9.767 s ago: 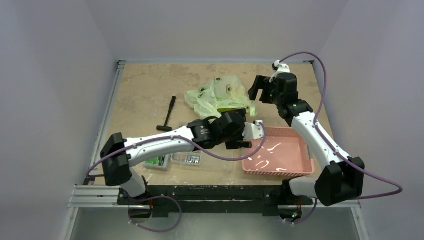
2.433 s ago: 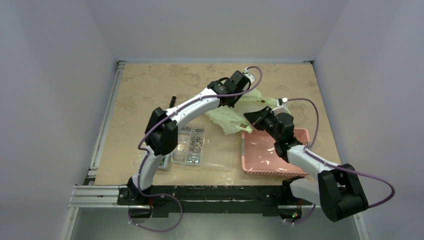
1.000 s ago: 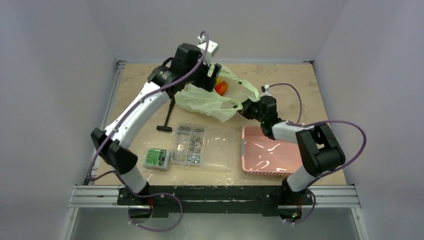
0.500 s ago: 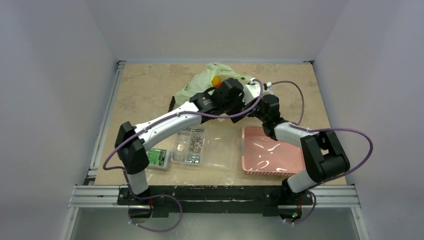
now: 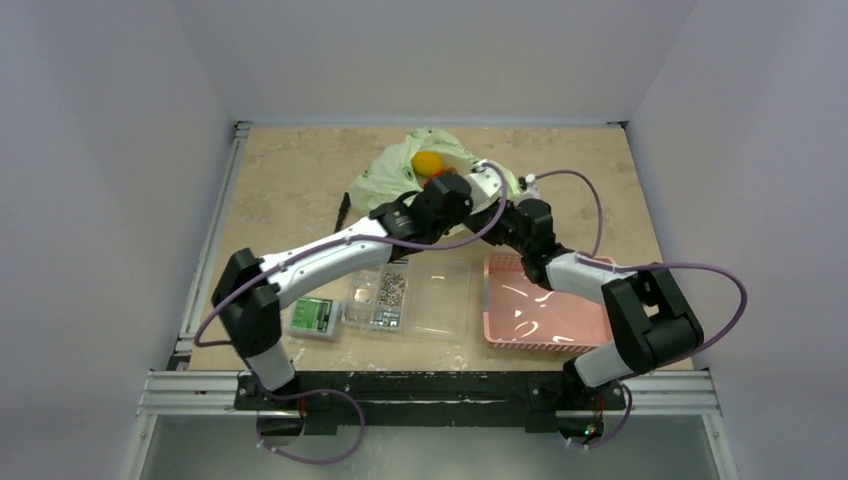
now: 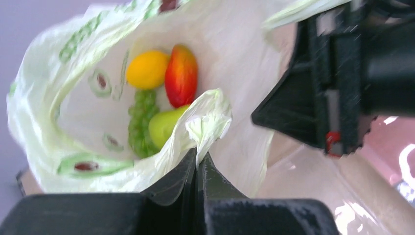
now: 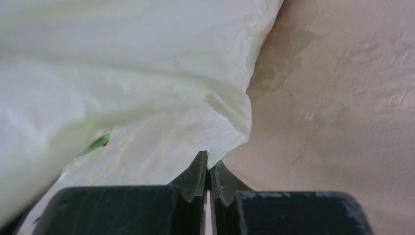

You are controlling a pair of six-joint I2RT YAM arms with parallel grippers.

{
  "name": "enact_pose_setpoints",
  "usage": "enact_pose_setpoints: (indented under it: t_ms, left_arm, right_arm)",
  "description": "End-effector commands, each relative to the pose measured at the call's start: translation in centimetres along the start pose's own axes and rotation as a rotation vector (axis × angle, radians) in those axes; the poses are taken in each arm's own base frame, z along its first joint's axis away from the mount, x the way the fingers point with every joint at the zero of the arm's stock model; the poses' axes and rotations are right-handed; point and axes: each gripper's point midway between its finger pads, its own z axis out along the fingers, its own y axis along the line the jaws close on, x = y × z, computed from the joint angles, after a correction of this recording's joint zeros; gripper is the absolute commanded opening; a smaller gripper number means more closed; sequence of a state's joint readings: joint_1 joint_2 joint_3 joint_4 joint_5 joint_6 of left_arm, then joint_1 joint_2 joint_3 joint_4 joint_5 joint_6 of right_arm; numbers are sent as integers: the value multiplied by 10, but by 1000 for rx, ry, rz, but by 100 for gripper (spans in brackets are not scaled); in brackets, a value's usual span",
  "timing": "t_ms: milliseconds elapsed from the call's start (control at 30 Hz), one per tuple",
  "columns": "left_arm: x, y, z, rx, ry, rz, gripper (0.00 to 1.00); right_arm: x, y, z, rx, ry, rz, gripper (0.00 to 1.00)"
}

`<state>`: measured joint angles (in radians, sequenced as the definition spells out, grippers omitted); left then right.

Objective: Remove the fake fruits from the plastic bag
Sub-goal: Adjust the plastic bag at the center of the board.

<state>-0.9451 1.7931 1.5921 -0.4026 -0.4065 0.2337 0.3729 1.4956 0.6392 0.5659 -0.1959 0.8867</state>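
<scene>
The plastic bag (image 5: 385, 180) lies at the back middle of the table with its mouth held open. Inside it, in the left wrist view, are a yellow lemon (image 6: 147, 69), a red-orange piece (image 6: 181, 75), a green grape bunch (image 6: 139, 125) and a green pear (image 6: 164, 126). My left gripper (image 6: 198, 157) is shut on a bunched fold of the bag's rim. My right gripper (image 7: 208, 164) is shut on another edge of the bag (image 7: 122, 98), low over the table. From above, the left gripper (image 5: 478, 190) and the right gripper (image 5: 503, 218) sit close together at the bag's right side.
A pink basket (image 5: 590, 335) stands at the front right. A clear compartmented box (image 5: 440, 305) and a small green box (image 5: 314, 315) lie in front of the bag. A black tool (image 5: 343, 212) is partly under the left arm. The right arm's black wrist (image 6: 342, 73) is close beside the left gripper.
My left gripper came from in front of the bag to its right side, open on the way, and has shut on the rim. The bag is now held open. The right gripper shut earlier.
</scene>
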Motion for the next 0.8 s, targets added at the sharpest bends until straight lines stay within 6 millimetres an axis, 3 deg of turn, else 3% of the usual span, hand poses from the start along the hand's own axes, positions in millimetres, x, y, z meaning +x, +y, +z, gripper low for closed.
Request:
enact_pose_setpoints:
  t_ms: [0,100,200,300,367,533,633,767]
  left_arm:
    - [-6,48,-58,-176,-241,-299,0]
    - [1,54,-91,-174,-405,-488,0]
    - [18,58,-107,-185,-451,-632,0]
    - [35,59,-107,-216,-437,-751,0]
    - [44,58,-105,-229,-430,-815,0]
    - [48,45,-98,-177,-473,-892,0]
    - [44,39,-95,-141,-496,-902,0]
    - [45,34,-96,-111,-521,-907,0]
  right_arm:
    - [12,15,-10,-18,-23,-14,0]
    - [16,11,-13,9,-31,-24,0]
    - [21,5,-14,45,-7,-71,4]
    - [21,7,-23,63,16,-131,17]
    - [18,12,-36,71,30,-173,31]
    - [12,47,-79,19,54,-268,65]
    - [16,72,-99,-62,91,-268,74]
    - [25,121,-110,-271,148,-206,79]
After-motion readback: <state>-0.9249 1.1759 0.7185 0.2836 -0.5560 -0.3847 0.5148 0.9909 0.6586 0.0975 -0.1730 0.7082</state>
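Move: The plastic bag, its rim already pinched by both shut grippers, has its middle about 9 cm ahead of the left hand, 4 cm to its left and 16 below. From that hand, the parts box lies 14 cm back and 15 left, the hammer some 25 left and 2 ahead, both about 20 lower. From the right hand, the bag's middle is 7 cm ahead, 11 left and 8 down; the pink basket is 18 back, 19 right and 11 lower. Sweeping about 10 cm left and 6 cm back towards the parts box, the left hand keeps its pinch on the near rim, rolling nearly 50 degrees, left side down, and turning somewhat counter-clockwise. Its small rise is mostly undone. The right hand draws back some 9 cm, dipping slightly, then climbs about as far while its fingers open wide around the bag's right handle. ##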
